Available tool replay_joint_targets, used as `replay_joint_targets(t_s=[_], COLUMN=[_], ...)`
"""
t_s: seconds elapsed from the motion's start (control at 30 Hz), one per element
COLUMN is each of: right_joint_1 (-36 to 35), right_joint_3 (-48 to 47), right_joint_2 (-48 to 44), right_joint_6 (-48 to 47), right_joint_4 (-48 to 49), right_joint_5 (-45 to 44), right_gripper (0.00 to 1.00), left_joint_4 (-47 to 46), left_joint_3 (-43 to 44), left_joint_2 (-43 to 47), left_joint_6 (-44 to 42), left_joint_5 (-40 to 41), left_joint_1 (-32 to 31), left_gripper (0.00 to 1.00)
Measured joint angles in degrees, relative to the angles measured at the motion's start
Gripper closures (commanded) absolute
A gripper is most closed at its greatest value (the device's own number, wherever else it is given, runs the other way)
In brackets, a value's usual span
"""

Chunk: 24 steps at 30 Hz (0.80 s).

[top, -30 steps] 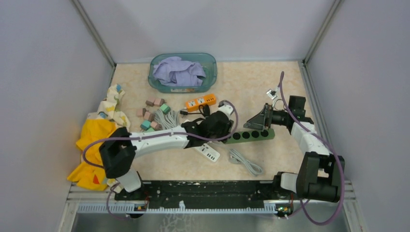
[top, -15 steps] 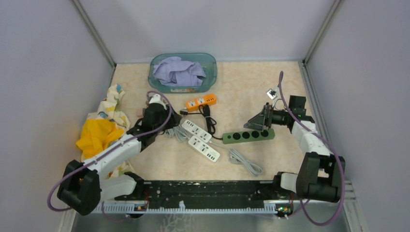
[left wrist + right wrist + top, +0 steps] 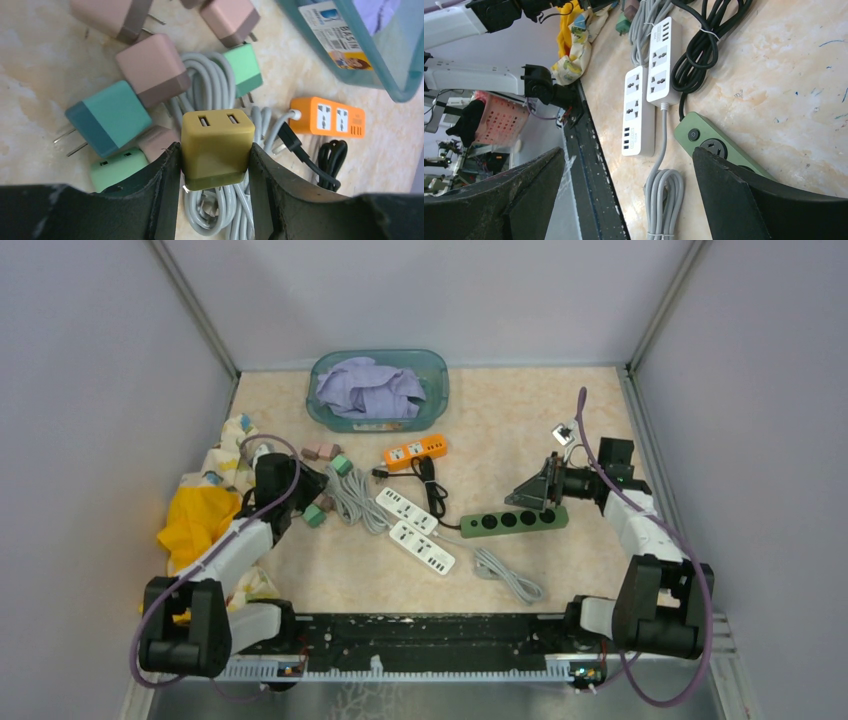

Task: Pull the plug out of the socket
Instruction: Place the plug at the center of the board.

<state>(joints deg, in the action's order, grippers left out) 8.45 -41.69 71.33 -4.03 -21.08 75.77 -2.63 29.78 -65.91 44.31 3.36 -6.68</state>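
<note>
An olive-yellow plug (image 3: 217, 147) with two USB ports sits clamped between the black fingers of my left gripper (image 3: 214, 150), held just above a coil of grey cable. In the top view the left gripper (image 3: 300, 492) is at the table's left, over a pile of loose plugs (image 3: 318, 480); the held plug cannot be made out there. The green socket strip (image 3: 513, 521) lies right of centre with its round sockets bare. My right gripper (image 3: 535, 495) hangs open over the strip's right end (image 3: 709, 145), nothing between its fingers.
Two white power strips (image 3: 405, 508) (image 3: 423, 547), an orange strip (image 3: 414, 451) and a coiled black cable (image 3: 430, 485) lie mid-table. Pink, teal and green plugs (image 3: 150, 70) surround the left gripper. A teal basin (image 3: 435, 375) holds cloth at the back; yellow cloth (image 3: 200, 520) lies left.
My left arm has swung from the green strip's left end across to the plug pile at the left, still gripping the plug. The right arm has stayed put.
</note>
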Motion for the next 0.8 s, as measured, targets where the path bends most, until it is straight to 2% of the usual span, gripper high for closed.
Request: replay_joint_targets(t_s=[0.13, 0.27, 0.3, 0.43, 0.5, 0.6, 0.8], right_joint_1=[0.09, 0.09, 0.09, 0.09, 0.09, 0.09, 0.09], right_joint_3=[0.00, 0.00, 0.00, 0.00, 0.00, 0.00, 0.00], right_joint_2=[0.00, 0.00, 0.00, 0.00, 0.00, 0.00, 0.00], right_joint_6=[-0.02, -0.04, -0.04, -0.07, -0.07, -0.11, -0.94], right_joint_4=[0.00, 0.00, 0.00, 0.00, -0.02, -0.02, -0.90], right_joint_5=[-0.11, -0.11, -0.11, -0.11, -0.11, -0.11, -0.35], right_gripper=[0.01, 0.01, 0.01, 0.01, 0.01, 0.01, 0.01], left_joint_4=[1.88, 2.97, 3.10, 5.18, 7.19, 10.29, 14.56], left_joint_3=[1.33, 2.23, 2.47, 4.76, 6.34, 8.68, 11.19], left_joint_2=[-2.95, -3.82, -4.00, -6.29, -7.56, -8.35, -6.60], left_joint_6=[3.10, 5.09, 5.46, 6.56, 7.23, 7.87, 8.20], left_joint_5=[1.22, 2.60, 2.95, 4.15, 4.79, 5.46, 4.81], left_joint_1=[1.25, 1.33, 1.42, 1.75, 1.90, 2.03, 2.03], left_gripper=[0.92, 0.75, 0.70, 0.31, 0.20, 0.14, 0.09])
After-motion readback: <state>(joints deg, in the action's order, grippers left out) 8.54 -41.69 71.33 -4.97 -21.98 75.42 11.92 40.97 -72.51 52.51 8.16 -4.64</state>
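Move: The yellow plug is already in the left fingers. Its spot among the loose plugs is about 2 cm ahead, 1 cm left and 6 cm below that hand. Around the spot, the left pink plug sits 3 cm to its left, the green plug 3 cm farther out and 4 cm right, the near pink plug 5 cm closer in, and the cable coil 6 cm right and 3 cm closer in. From the right hand the spot lies roughly 39 cm left, 5 cm ahead and 14 cm below. The yellow plug, still pinched by the left hand, is carried some 2 cm left and a little forward while sinking about 1.5 cm over the loose plugs, the wrist turning about 10 degrees counter-clockwise and tipping down as much. There the fingers spread wide and let go, and the open hand rises nearly 2 cm, away from the plug. ##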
